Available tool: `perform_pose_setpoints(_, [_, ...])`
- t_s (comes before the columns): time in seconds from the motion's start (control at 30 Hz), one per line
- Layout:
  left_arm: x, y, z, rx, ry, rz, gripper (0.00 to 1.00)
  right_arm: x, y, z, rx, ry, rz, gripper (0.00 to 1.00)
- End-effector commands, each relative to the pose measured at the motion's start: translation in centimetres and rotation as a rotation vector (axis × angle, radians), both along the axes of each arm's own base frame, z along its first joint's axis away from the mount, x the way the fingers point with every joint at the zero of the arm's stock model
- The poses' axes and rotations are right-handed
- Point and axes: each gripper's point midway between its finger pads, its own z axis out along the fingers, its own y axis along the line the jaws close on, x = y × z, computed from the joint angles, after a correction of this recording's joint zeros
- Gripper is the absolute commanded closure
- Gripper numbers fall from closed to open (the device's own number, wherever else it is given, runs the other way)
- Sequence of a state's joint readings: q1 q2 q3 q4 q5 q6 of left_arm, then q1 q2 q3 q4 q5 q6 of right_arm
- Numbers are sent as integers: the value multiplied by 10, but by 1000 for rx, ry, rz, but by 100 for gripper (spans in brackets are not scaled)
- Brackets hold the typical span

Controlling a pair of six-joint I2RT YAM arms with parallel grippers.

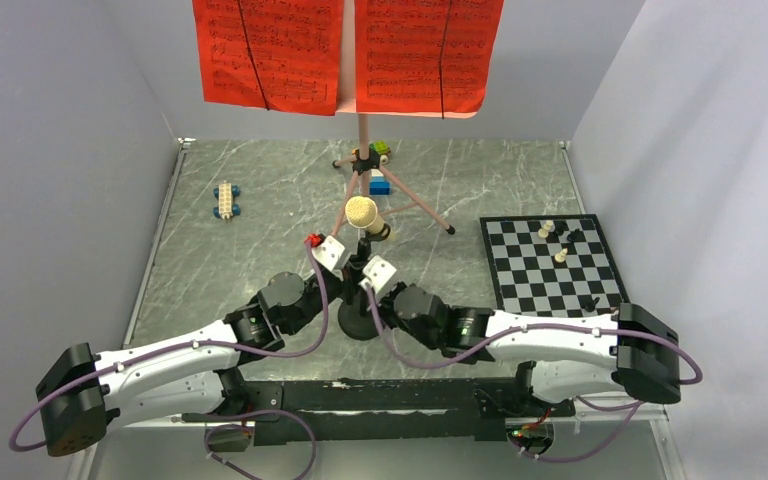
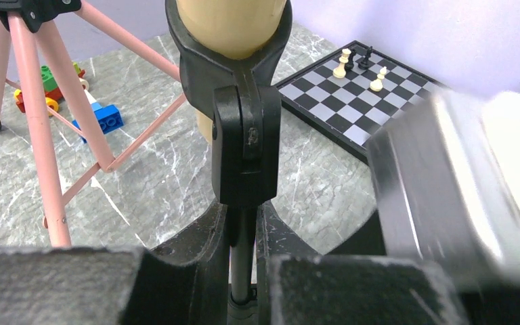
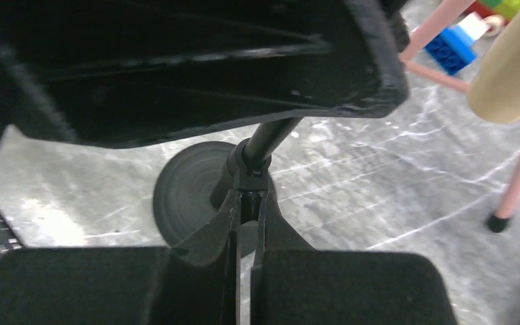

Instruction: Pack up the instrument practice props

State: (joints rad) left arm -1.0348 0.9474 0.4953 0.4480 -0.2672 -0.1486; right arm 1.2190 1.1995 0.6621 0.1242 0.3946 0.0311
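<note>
The small black mic stand stands on its round base (image 1: 358, 325) between my two arms, and its clip (image 2: 233, 74) holds the beige foam-headed microphone (image 1: 361, 213). My left gripper (image 2: 247, 250) is shut on the stand's thin pole just under the clip. My right gripper (image 3: 248, 203) is shut on the pole's lower joint, right above the base (image 3: 186, 189). Behind them the pink tripod music stand (image 1: 364, 130) stands upright and carries two red sheet-music pages (image 1: 270, 50) on its desk.
A chessboard (image 1: 550, 265) with a few pieces lies at the right. A small toy block car (image 1: 226, 199) sits at the far left, and more blocks (image 1: 379, 180) lie under the tripod, whose pink legs (image 2: 40, 122) spread close behind the microphone. Grey walls enclose the table.
</note>
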Motion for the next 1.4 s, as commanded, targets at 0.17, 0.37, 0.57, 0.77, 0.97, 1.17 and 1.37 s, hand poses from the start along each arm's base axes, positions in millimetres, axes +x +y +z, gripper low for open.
perform_pose_setpoints(0.17, [-26, 0, -76, 164, 186, -72, 100, 25, -36, 32, -171, -322, -246, 100])
perform_pose_setpoints(0.37, [-26, 0, -78, 176, 178, -70, 100, 16, -42, 39, -134, -255, -259, 47])
perform_pose_setpoints(0.57, [-26, 0, -83, 204, 178, -71, 100, -1, -57, 58, 84, -126, -270, 34])
perform_pose_setpoints(0.77, [-27, -3, -101, 285, 194, -61, 100, -2, -81, 69, 251, -24, -331, 32])
perform_pose_setpoints(0.97, [-34, -6, -122, 332, 204, -63, 100, 9, -94, 58, 318, 75, -375, 31])
perform_pose_setpoints(1.17, [-49, -6, -139, 298, 229, -77, 100, 13, -102, 56, 339, 87, -393, 31])
perform_pose_setpoints(1.37, [-58, 0, -149, 213, 254, -79, 100, 12, -103, 49, 333, 98, -398, 31])
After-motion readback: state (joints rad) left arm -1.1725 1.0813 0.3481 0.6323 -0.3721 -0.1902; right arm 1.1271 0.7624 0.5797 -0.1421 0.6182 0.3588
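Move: The right fingers are shut on the clamp knob at the side of the microphone stand. The left hand grips the stand's thin upper rod; the knob lies about 8 cm below it and some 2 cm to its right. From the right hand, the microphone is roughly 16 cm up, 3 cm ahead and 2 cm left, the round base about 13 cm down and 2 cm left, with the chessboard's middle some 40 cm right and 10 cm ahead, near base level. Still pinching the clamp knob, the right hand rolls it about 15 degrees counter-clockwise as seen from behind the hand, then opens wide, lets go and swings some 10 cm right, rising over a hump and settling back a little. The left hand keeps its grip on the rod, eases right a couple of centimetres, then quickly pushes it about 7 cm down into the lower tube, drawing slightly back. ##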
